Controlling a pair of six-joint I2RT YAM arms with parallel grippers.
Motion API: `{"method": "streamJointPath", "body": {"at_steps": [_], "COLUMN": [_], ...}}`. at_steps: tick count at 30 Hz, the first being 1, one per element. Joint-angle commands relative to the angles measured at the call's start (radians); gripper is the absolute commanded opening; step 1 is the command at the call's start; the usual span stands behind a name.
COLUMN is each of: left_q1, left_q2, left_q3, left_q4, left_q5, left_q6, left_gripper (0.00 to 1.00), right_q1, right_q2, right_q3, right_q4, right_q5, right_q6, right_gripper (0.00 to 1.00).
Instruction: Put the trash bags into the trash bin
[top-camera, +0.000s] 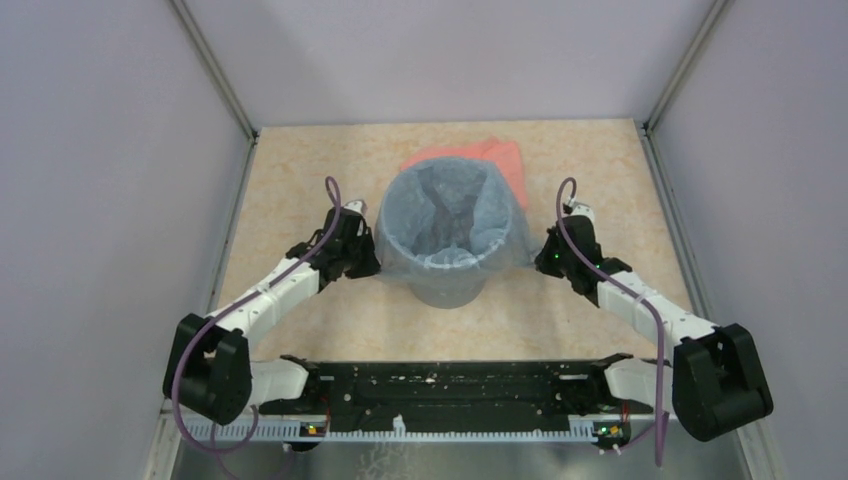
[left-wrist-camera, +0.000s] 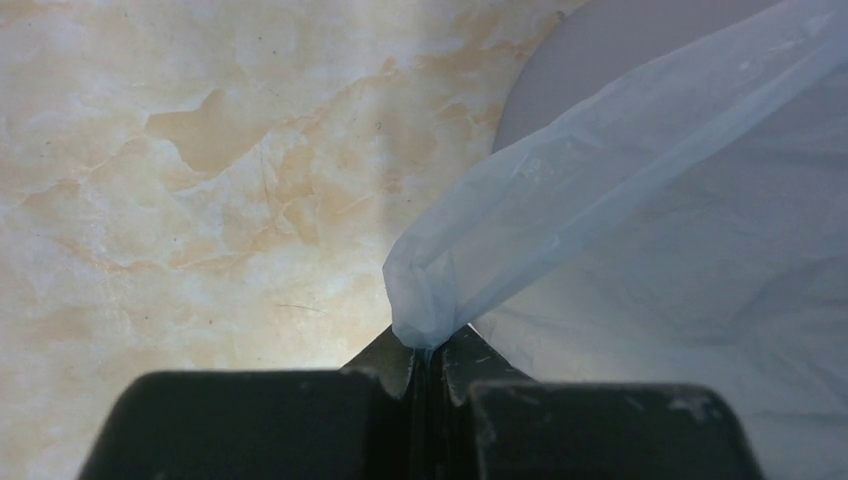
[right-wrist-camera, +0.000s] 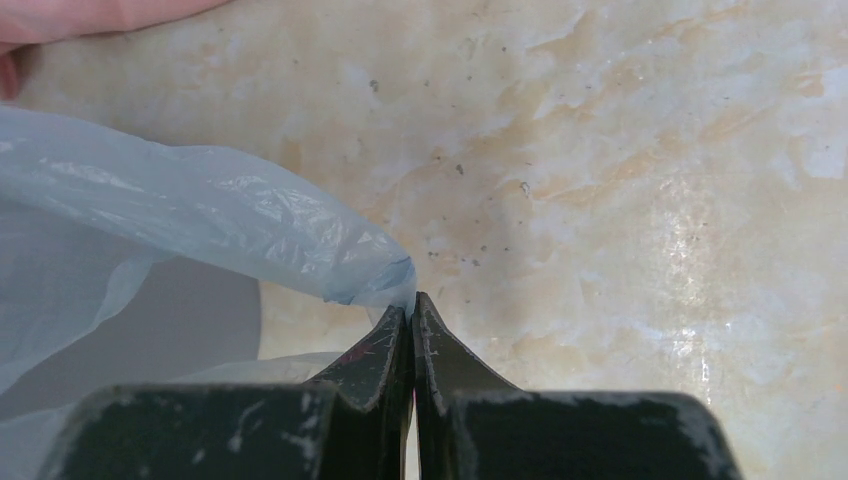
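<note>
The grey trash bin (top-camera: 447, 288) stands mid-table. The pale-blue trash bag (top-camera: 450, 215) lines it, with its mouth folded out over the rim. My left gripper (top-camera: 370, 262) is at the bin's left side and my right gripper (top-camera: 541, 258) at its right. The left wrist view shows the left gripper (left-wrist-camera: 430, 350) shut on a bunched corner of the bag (left-wrist-camera: 640, 200), with the bin wall (left-wrist-camera: 600, 50) behind. In the right wrist view the right gripper (right-wrist-camera: 410, 305) is shut, pinching the bag's (right-wrist-camera: 220, 215) stretched edge at the very fingertips, beside the bin (right-wrist-camera: 200, 320).
A salmon-pink folded piece (top-camera: 497, 160) lies flat behind the bin, and its edge (right-wrist-camera: 90, 15) shows in the right wrist view. Grey walls close in the beige marbled table (top-camera: 300, 160) on three sides. The arms' black base rail (top-camera: 450, 385) runs along the near edge.
</note>
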Motion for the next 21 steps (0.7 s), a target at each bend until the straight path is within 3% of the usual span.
{"method": "streamJointPath", "body": {"at_steps": [1,21], "left_q1": [0.04,0.109], "left_q2": [0.054,0.164], "left_q3": [-0.03,-0.082], "left_q4": [0.06,0.123], "left_q5": [0.041,0.023], "left_q6": [-0.001,-0.073], "left_gripper": [0.0,0.0], "right_q1": [-0.006,-0.006], "right_q2": [0.044,0.087], "right_q3": [0.001,-0.038], "right_q4": [0.038,0.152], "right_q5": [0.079,0.273], "right_q6": [-0.029,-0.055], "right_gripper": [0.0,0.0]}}
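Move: Beside the bin on both sides, each hand has one edge of the blue bag pinched. The trash bin's middle is some 15 cm to the left hand's right, about 3 cm ahead and roughly 4 cm higher; from the right hand it is about 18 cm left, 2 cm ahead and 5 cm up. The pink bag lies flat on the table beyond the bin, about 24 cm ahead and 19 cm right of the left hand. Drawing the blue bag's edges down outside the bin, both hands keep their shut grip. The left sinks about 5 cm, easing slightly right, its fingers tipping some 10 degrees steeper. The right goes about 3 cm out to its right, away from the bin, while sinking nearly as far, then edges forward and barely up; its fingertips swing outward some 10 degrees. ##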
